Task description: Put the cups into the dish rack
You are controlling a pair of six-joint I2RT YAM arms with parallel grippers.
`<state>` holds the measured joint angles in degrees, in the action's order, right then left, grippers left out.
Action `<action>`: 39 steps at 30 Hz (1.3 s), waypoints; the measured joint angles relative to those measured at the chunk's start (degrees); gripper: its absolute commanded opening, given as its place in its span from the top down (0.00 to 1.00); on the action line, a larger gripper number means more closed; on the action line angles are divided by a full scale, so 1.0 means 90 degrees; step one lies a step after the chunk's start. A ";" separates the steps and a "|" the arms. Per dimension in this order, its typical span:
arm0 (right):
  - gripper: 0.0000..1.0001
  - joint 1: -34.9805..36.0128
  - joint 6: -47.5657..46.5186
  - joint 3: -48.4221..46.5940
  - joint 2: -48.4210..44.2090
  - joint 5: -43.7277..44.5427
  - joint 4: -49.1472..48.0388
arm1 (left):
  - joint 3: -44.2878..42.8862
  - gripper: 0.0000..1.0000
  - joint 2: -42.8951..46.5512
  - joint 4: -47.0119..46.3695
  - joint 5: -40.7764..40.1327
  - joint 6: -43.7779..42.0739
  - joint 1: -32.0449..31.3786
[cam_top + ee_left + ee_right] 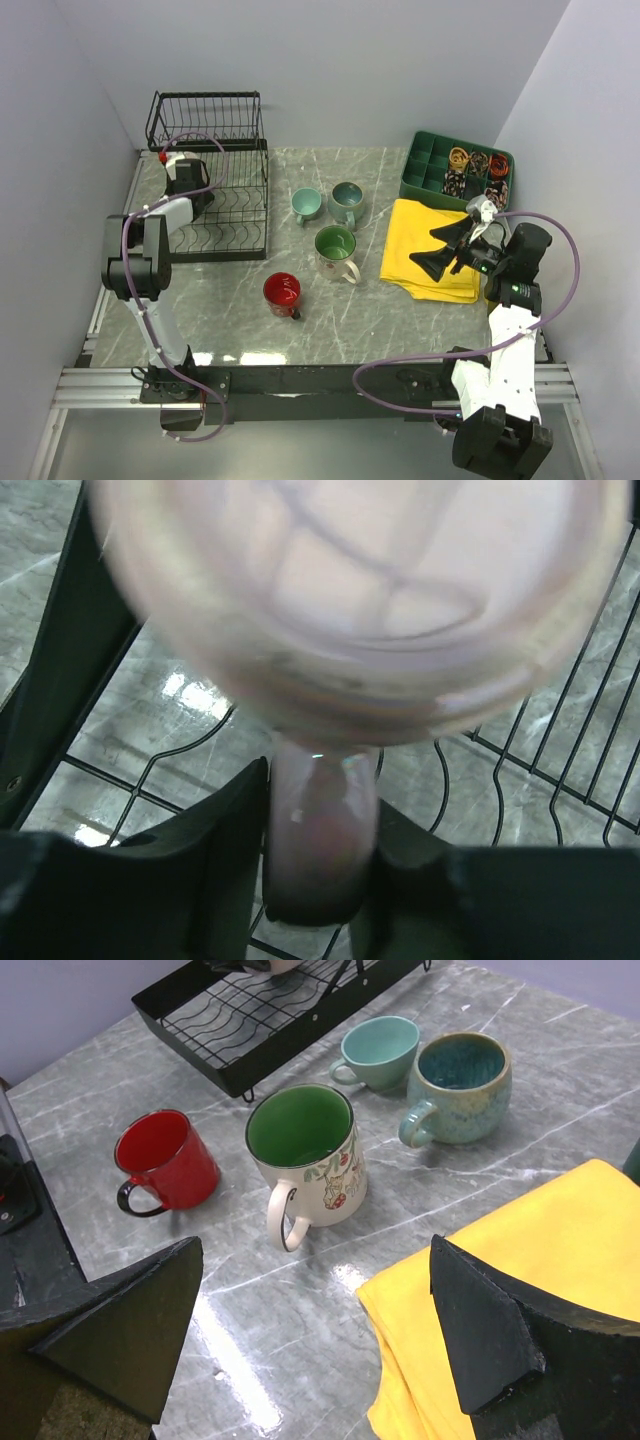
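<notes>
My left gripper [320, 815] is opening around the handle of a beige mug [360, 590], low over the wires of the black dish rack [560, 730]. In the top view this gripper [186, 188] is over the rack's flat base [240, 215] and hides the mug. Four mugs stand on the table: light teal [305, 205], speckled teal [347, 202], cream with green inside [336, 248], and red [282, 293]. My right gripper [443, 256] is open and empty above a yellow cloth. In the right wrist view it [315, 1260] faces the cream mug [305, 1155]. No yellow mug shows.
A folded yellow cloth [425, 265] lies at the right, also seen in the right wrist view [520, 1290]. A green compartment tray [428, 165] with small items stands at the back right. The rack's raised basket tier [205, 120] is against the back wall.
</notes>
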<state>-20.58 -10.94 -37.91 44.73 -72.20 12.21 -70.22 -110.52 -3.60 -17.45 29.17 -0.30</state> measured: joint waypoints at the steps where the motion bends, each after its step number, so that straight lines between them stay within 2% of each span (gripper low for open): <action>1: 0.00 -0.0005 0.0002 0.0000 -0.0002 -0.0010 -0.0007 | -0.0010 0.57 0.0000 0.0017 -0.0002 0.0000 0.0000; 8: 0.00 -0.0034 0.0041 0.0000 -0.0044 -0.0051 -0.0029 | -0.0017 0.34 0.0000 0.0049 0.0066 0.0005 0.0000; 19: 0.00 -0.0070 0.0095 0.0002 -0.0151 -0.0087 -0.0078 | 0.0321 0.20 0.0510 0.0233 0.0622 -0.0002 0.0007; 31: 0.00 -0.0104 0.0121 0.0002 -0.0236 -0.0117 -0.0168 | 0.1015 0.16 0.1479 0.0573 0.0806 0.0012 0.0007; 39: 0.00 -0.0153 0.0117 0.0002 -0.0291 -0.0151 -0.0170 | 0.1943 0.12 0.2885 0.0636 0.0894 0.0000 0.0007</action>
<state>-21.96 -9.89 -37.89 42.11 -73.56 10.68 -52.73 -84.55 2.13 -9.41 29.17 -0.23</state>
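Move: The cup I am letting go of sits just past my left fingers, which are still around its handle. Its body is about 6 cm ahead, 2 cm to the left and roughly level with them. The middle of the dish rack's lower tray lies some 8 cm right, 4 cm back and 5 cm lower. The pale teal cup is about 31 cm right and 4 cm back, and the red cup about 24 cm right and 25 cm back, both slightly lower. From my right hand the rack cup is roughly 34 cm ahead, 59 cm left and 17 cm down. I hold my left hand in place at first and spread its already loosening fingers off the cup's handle until they are nearly wide open. Then I back out towards the rack's front edge, about 9 cm in all, rising some 6 cm, most of the rise at the end. The wrist swings only about 5 degrees clockwise. ##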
